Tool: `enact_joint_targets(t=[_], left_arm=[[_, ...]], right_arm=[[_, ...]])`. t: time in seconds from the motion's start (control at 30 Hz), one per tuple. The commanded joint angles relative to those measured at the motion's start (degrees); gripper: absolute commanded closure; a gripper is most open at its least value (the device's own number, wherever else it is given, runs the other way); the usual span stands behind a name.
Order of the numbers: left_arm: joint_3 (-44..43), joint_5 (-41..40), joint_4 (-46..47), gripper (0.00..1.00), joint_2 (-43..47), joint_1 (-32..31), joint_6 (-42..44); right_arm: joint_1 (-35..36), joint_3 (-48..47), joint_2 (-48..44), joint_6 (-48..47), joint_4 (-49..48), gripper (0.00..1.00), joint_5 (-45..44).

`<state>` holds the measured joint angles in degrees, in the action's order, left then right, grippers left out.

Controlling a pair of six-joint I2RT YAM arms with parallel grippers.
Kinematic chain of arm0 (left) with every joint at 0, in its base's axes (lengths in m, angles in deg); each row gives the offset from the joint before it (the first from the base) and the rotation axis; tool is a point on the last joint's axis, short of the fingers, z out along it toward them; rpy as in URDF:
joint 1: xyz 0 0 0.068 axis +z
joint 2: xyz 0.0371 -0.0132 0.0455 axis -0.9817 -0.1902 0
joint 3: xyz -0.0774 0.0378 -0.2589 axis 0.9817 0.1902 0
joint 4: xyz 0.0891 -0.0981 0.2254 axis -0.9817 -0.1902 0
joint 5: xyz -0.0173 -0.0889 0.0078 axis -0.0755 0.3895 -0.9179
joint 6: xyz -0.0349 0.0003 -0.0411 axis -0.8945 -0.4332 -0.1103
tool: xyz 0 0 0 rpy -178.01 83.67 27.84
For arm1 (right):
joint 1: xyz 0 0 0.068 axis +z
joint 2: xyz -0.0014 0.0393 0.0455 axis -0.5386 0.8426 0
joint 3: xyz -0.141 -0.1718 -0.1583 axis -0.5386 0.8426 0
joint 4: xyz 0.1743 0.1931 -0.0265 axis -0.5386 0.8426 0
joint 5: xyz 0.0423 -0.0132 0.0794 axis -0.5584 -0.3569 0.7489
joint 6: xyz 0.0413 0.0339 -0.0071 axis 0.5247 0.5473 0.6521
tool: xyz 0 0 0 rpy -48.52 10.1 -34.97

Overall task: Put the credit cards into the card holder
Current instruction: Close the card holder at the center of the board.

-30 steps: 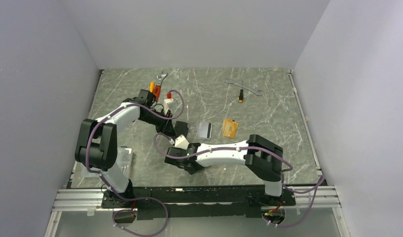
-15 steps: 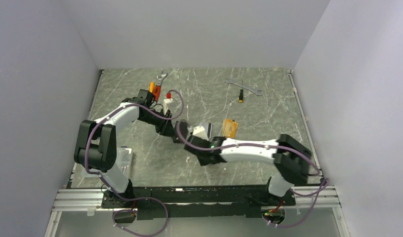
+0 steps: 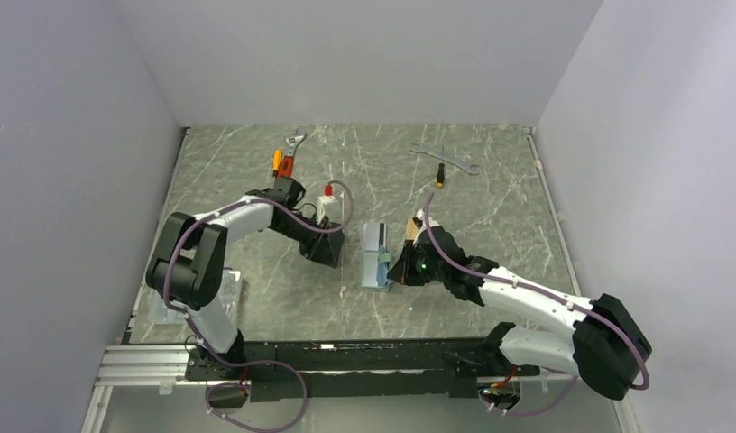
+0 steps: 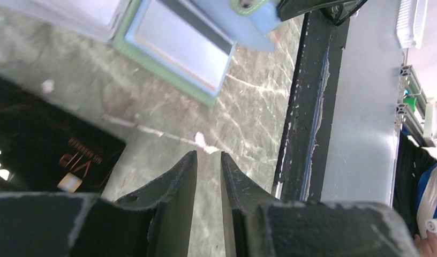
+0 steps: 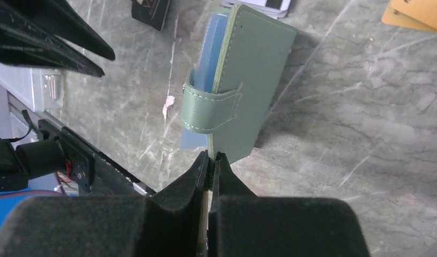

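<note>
The sage-green card holder (image 3: 374,271) lies unfolded on the marble table, pale blue inside (image 4: 179,48). My right gripper (image 5: 211,156) is shut on the near edge of its green cover (image 5: 254,64), which stands tilted up, with the snap tab looped over it. A silver-grey card (image 3: 374,236) lies just beyond the holder. Orange-gold cards (image 5: 420,12) sit to its right. A black card (image 4: 45,152) lies flat beside my left gripper (image 4: 209,155). That gripper's jaws stand slightly apart with nothing between them, left of the holder (image 3: 331,255).
A wrench (image 3: 446,155) and a small screwdriver (image 3: 439,176) lie at the back right. An adjustable wrench with an orange part (image 3: 288,155) lies at the back left. A clear plastic piece (image 3: 225,289) sits by the left base. The black front rail (image 4: 307,134) is close to the left gripper.
My right gripper shut and swung from the near left to the right, swinging the holder's cover open; the holder now lies unfolded near the silver card. My left gripper shifted nearer.
</note>
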<state>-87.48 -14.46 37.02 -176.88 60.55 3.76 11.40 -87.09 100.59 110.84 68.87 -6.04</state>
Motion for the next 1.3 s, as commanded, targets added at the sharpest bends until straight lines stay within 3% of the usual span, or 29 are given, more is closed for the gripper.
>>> enact_joint_targets(t=[0.0,0.23,0.43,0.7,0.97,1.13,1.27], left_arm=[[-1.15,-3.11,6.58,0.71,-0.99,-4.63,-6.31],[-2.32,-7.39,8.26,0.71,-5.04,-8.69,-8.71],[-4.11,-5.3,9.79,0.71,-7.1,-11.14,-12.54],[-5.05,-2.71,11.48,0.71,-11.5,-13.84,-15.73],[-5.89,8.35,15.46,0.71,-13.24,-16.57,-18.8],[-5.97,10.87,18.87,0.71,-13.05,-17.09,-20.51],[-9.93,7.09,8.49,0.7,-7.81,-15.62,-13.52]], right_arm=[[-2.87,3.27,-2.2,4.11,-4.38,1.0,2.49],[-4.6,8.53,-6.83,6.63,1.23,1.0,-1.14],[-5.49,9.86,-4.23,10.8,9.41,1.0,-4.07],[-5.75,11.07,-4.36,13.59,13.18,1.0,-6.65],[-6.21,10.8,3.55,12.01,7.81,1.0,-4.6],[-6.28,10.59,4.93,11.45,6.65,1.0,-3.44],[-7.17,11.08,5.68,11.76,8.32,1.0,-4.14]])
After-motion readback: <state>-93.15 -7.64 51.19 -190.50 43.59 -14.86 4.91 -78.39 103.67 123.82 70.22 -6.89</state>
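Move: My right hand already pinches the card holder by its raised edge near the strap; the holder's middle lies some 4 cm to its left, level fore and aft, about 4 cm below. From my left hand that middle is about 11 cm to the right, 2 cm back and 5 cm below. From the right hand, the silver cards lie 10 cm ahead and 5 cm left, the orange cards 10 cm ahead and 7 cm right, both 8 cm below. Keeping its pinch, my right hand carries the holder's edge down about 7 cm and some 7 cm right, drifting back a little, then eases 2 cm left again as the wrist tips and turns clockwise. Meanwhile my left hand sweeps 10 cm right and a bit back, dipping then partly rising, to come over the holder's left half, fingers still parted. ##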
